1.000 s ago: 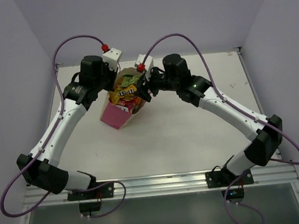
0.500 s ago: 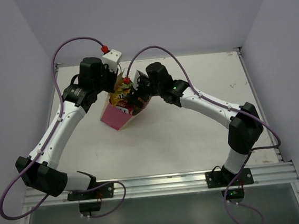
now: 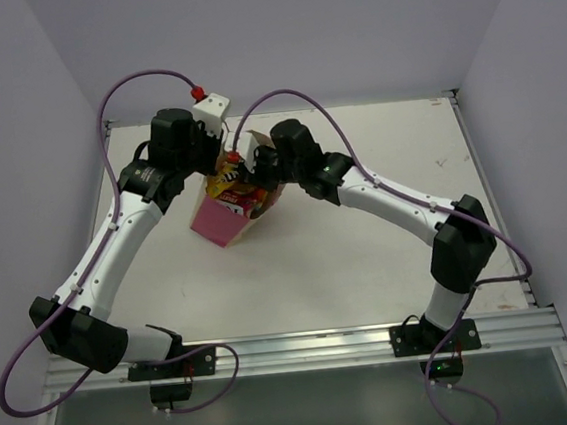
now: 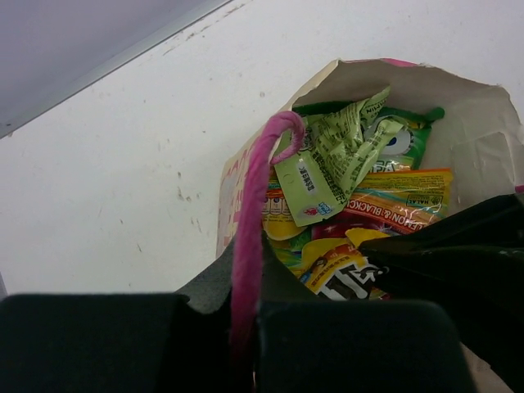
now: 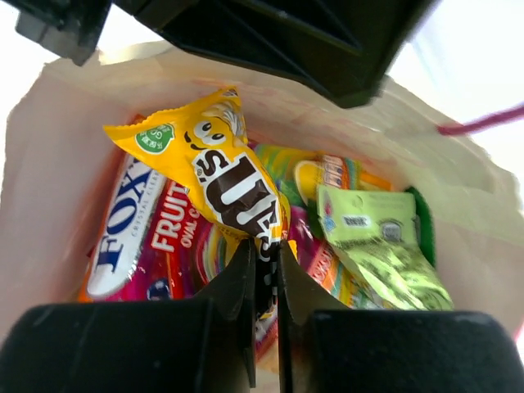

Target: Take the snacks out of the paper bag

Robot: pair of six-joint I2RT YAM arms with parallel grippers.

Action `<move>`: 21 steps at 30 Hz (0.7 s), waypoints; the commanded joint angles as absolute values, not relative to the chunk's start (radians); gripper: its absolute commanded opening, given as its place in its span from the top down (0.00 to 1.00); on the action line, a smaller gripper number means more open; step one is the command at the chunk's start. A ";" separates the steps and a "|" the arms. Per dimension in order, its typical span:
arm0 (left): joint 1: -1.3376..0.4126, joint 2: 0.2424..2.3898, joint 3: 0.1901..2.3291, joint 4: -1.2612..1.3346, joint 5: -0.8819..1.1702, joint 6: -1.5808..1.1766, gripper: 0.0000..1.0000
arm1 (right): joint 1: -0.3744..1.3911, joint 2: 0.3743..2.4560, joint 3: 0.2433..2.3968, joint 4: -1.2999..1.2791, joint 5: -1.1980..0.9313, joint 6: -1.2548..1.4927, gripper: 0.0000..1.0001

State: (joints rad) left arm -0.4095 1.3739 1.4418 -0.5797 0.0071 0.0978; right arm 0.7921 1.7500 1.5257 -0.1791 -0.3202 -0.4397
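Observation:
The pink paper bag (image 3: 218, 225) stands tilted at the back left of the table, its mouth full of snacks. My left gripper (image 4: 246, 327) is shut on the bag's pink cord handle (image 4: 250, 237) at the bag's rim. Reaching into the bag's mouth, my right gripper (image 5: 264, 270) is shut on the lower end of a yellow packet (image 5: 221, 172) with brown lettering. Around it lie a red fruit-candy packet (image 5: 155, 237) and a light green packet (image 5: 377, 246). The left wrist view also shows an orange packet (image 4: 401, 196) and a crumpled green packet (image 4: 344, 139).
The white table (image 3: 348, 256) is walled by pale panels at the back and both sides. A metal rail (image 3: 306, 346) runs along the near edge, where both arm bases are bolted. The right arm's dark finger (image 4: 458, 246) crosses the bag mouth in the left wrist view.
My right gripper moved left and down into the bag's mouth, then closed from open onto the yellow packet. The left gripper and the bag stayed put.

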 commanded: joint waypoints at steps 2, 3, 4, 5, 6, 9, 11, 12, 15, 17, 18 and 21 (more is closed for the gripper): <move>-0.408 1.330 1.460 -0.466 0.005 0.097 1.00 | 0.799 1.587 1.566 -0.170 -0.217 -0.457 1.00; -0.408 1.330 1.462 -0.466 -0.023 0.098 1.00 | 0.799 1.563 1.562 -0.173 -0.180 -0.457 1.00; -0.408 1.328 1.465 -0.465 -0.029 0.098 1.00 | 0.798 1.539 1.539 -0.172 -0.142 -0.459 1.00; -0.408 1.327 1.463 -0.465 -0.034 0.100 1.00 | 0.786 1.493 1.523 -0.167 -0.059 -0.456 1.00; -0.408 1.325 1.462 -0.460 -0.046 0.100 1.00 | 0.776 1.470 1.508 -0.163 -0.022 -0.442 1.00; -0.408 1.324 1.459 -0.456 -0.061 0.100 1.00 | 0.706 1.401 1.424 -0.150 0.070 -0.333 1.00; -0.408 1.324 1.454 -0.456 -0.063 0.101 1.00 | 0.620 1.379 1.379 -0.140 0.119 -0.211 1.00; -0.408 1.322 1.453 -0.454 -0.063 0.101 1.00 | 0.591 1.373 1.356 -0.141 0.152 -0.152 1.00; -0.408 1.319 1.447 -0.453 -0.061 0.103 1.00 | 0.473 1.412 1.231 -0.146 0.218 0.065 1.00; -0.408 1.319 1.440 -0.453 -0.058 0.103 1.00 | 0.402 1.460 1.189 -0.149 0.187 0.188 1.00; -0.408 1.319 1.439 -0.454 -0.054 0.104 1.00 | 0.387 1.492 1.166 -0.152 0.175 0.221 1.00; -0.408 1.319 1.430 -0.451 -0.049 0.103 1.00 | 0.344 1.639 1.163 -0.166 0.164 0.326 1.00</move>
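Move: The right hand has the yellow snack packet pinched in the mouth of the paper bag; the bare table it is carried to lies about 28 cm to its right, 10 cm ahead and some 22 cm below. Under this hand, about 6 cm down, the green packet sits some 7 cm ahead and the red packet 4 cm back and 3 cm left. From the left hand, on the pink handle, that table spot is about 35 cm right, 8 cm ahead and 25 cm below. The right hand keeps its pinch on the yellow packet and draws it up out of the bag's mouth by about 12 cm, then sweeps quickly right and forward away from the bag, ending some 26 cm to the right and already dropping steeply towards the bare table, while the wrist swings about 60 degrees clockwise so the fingers turn from pointing left to pointing forward. The left hand keeps the pink handle pinched and all but stays in place, holding the bag tilted. ##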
